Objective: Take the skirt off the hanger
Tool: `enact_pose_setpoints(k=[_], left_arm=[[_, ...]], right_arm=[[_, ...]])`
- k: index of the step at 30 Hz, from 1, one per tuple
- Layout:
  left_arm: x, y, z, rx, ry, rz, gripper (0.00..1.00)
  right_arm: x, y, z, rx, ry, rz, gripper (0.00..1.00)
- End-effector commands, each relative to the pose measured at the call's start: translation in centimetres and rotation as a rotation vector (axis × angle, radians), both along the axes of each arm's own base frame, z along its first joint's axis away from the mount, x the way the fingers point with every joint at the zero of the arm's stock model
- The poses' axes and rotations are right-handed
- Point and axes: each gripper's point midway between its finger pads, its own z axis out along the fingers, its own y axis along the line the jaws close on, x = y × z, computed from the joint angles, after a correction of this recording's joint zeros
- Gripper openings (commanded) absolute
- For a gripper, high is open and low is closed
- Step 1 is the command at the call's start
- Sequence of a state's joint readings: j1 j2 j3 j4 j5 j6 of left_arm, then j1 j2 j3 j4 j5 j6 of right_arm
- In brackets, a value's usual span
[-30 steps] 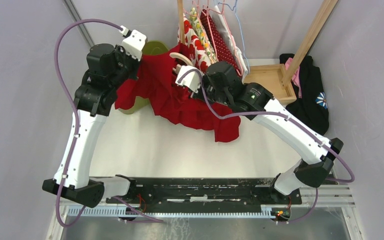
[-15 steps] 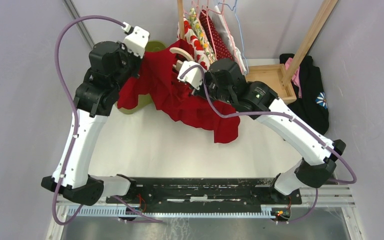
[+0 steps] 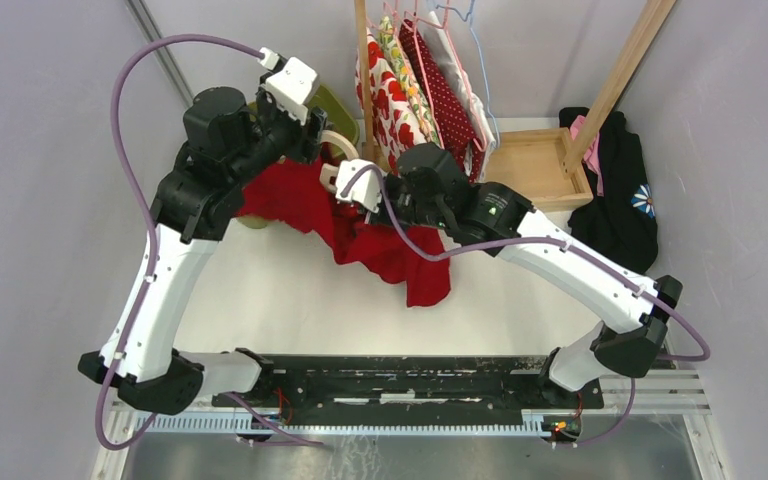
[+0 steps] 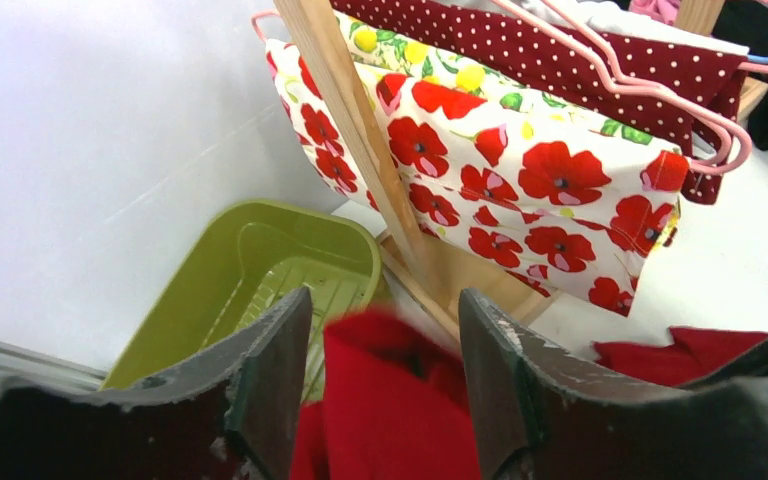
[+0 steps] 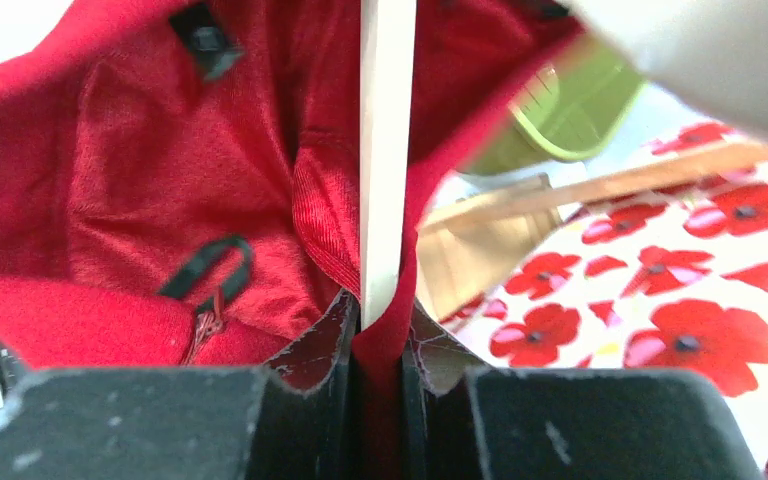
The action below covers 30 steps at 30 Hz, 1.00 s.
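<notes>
The red skirt (image 3: 305,200) sags from the cream wooden hanger (image 3: 337,141) down onto the table, its hem trailing to the right. My right gripper (image 5: 382,335) is shut on the pale hanger bar (image 5: 387,150) with a fold of the red skirt (image 5: 160,200) pinched beside it. In the top view the right gripper (image 3: 340,190) sits at the skirt's upper edge. Above the skirt, my left gripper (image 3: 310,135) is open. Its fingers (image 4: 272,385) stand apart on either side of a bunch of red skirt (image 4: 390,400), and the cloth looks loose between them.
A green bin (image 4: 260,270) sits at the back left under the skirt. The wooden rack post (image 4: 350,110) carries a poppy-print garment (image 4: 520,170) and a dotted dark-red one (image 3: 445,90) on pink hangers. A black garment (image 3: 620,190) lies far right by a wooden base (image 3: 535,160).
My left gripper has opened and let go of the skirt, shifting right. The skirt has dropped lower. My right gripper has moved toward the front with the hanger.
</notes>
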State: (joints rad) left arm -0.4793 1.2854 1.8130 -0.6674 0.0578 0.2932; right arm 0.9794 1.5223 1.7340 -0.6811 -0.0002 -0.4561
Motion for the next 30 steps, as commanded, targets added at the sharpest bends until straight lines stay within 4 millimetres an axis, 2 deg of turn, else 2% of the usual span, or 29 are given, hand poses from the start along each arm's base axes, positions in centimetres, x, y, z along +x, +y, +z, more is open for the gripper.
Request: enact_pose_setpoints(k=[1, 9, 13, 16, 20, 22, 30], left_arm=[[-1.7, -1.3, 0.7, -0.033, -0.046, -0.102, 0.65], [-3.0, -0.1, -2.0, 0.059, -0.002, -0.122, 0.81], [-4.3, 0.7, -1.5, 0.05, -0.02, -0.114, 0.89], [-5.3, 1.6, -1.6, 0.067, -0.028, -0.097, 1.0], [-5.9, 3.3, -3.1, 0.13, -0.011, -0.047, 0.99], [-6.4, 3.8, -3.2, 0.142, -0.02, -0.044, 0.99], [-6.8, 4.1, -4.9, 0.22, 0.036, -0.074, 0.99]], right_arm=[[-2.3, 3.6, 6.6, 0.217, -0.129, 0.174, 0.01], [-1.8, 2.7, 6.3, 0.19, -0.14, 0.151, 0.01], [-0.9, 2.1, 5.7, 0.173, -0.137, 0.124, 0.01], [0.3, 1.2, 5.3, 0.148, -0.148, 0.087, 0.0], [1.6, -0.4, 5.1, 0.136, -0.155, 0.046, 0.01], [1.9, -0.9, 4.9, 0.132, -0.153, 0.035, 0.01], [1.8, -1.6, 4.3, 0.106, -0.159, 0.037, 0.01]])
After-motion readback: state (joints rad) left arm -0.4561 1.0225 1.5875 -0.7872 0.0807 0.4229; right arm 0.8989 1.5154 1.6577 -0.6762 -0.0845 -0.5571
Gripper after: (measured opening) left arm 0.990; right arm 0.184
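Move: Already more than half open, the left fingers have the loosened skirt just below them; its middle lies about 8 cm back, 5 to the right and 18 below. The hanger hook is roughly 4 cm back, 5 right and 9 below, the red-flowered garment some 15 ahead, 12 right and 10 below, and the green bin 15 ahead, 8 left, near 38 below. From the right hand, which grips hanger and skirt, the skirt's middle is level, 2 cm left and 7 below. Drawing back about 6 cm and some 4 to the left, the empty left hand withdraws from the hanger hook over the skirt, opening its fingers fully, then sinks about 4 cm. The right hand keeps its pinch on skirt and hanger, shifting 2 cm back and slightly left before swinging 4 forward and 3 right while settling 3 lower. ##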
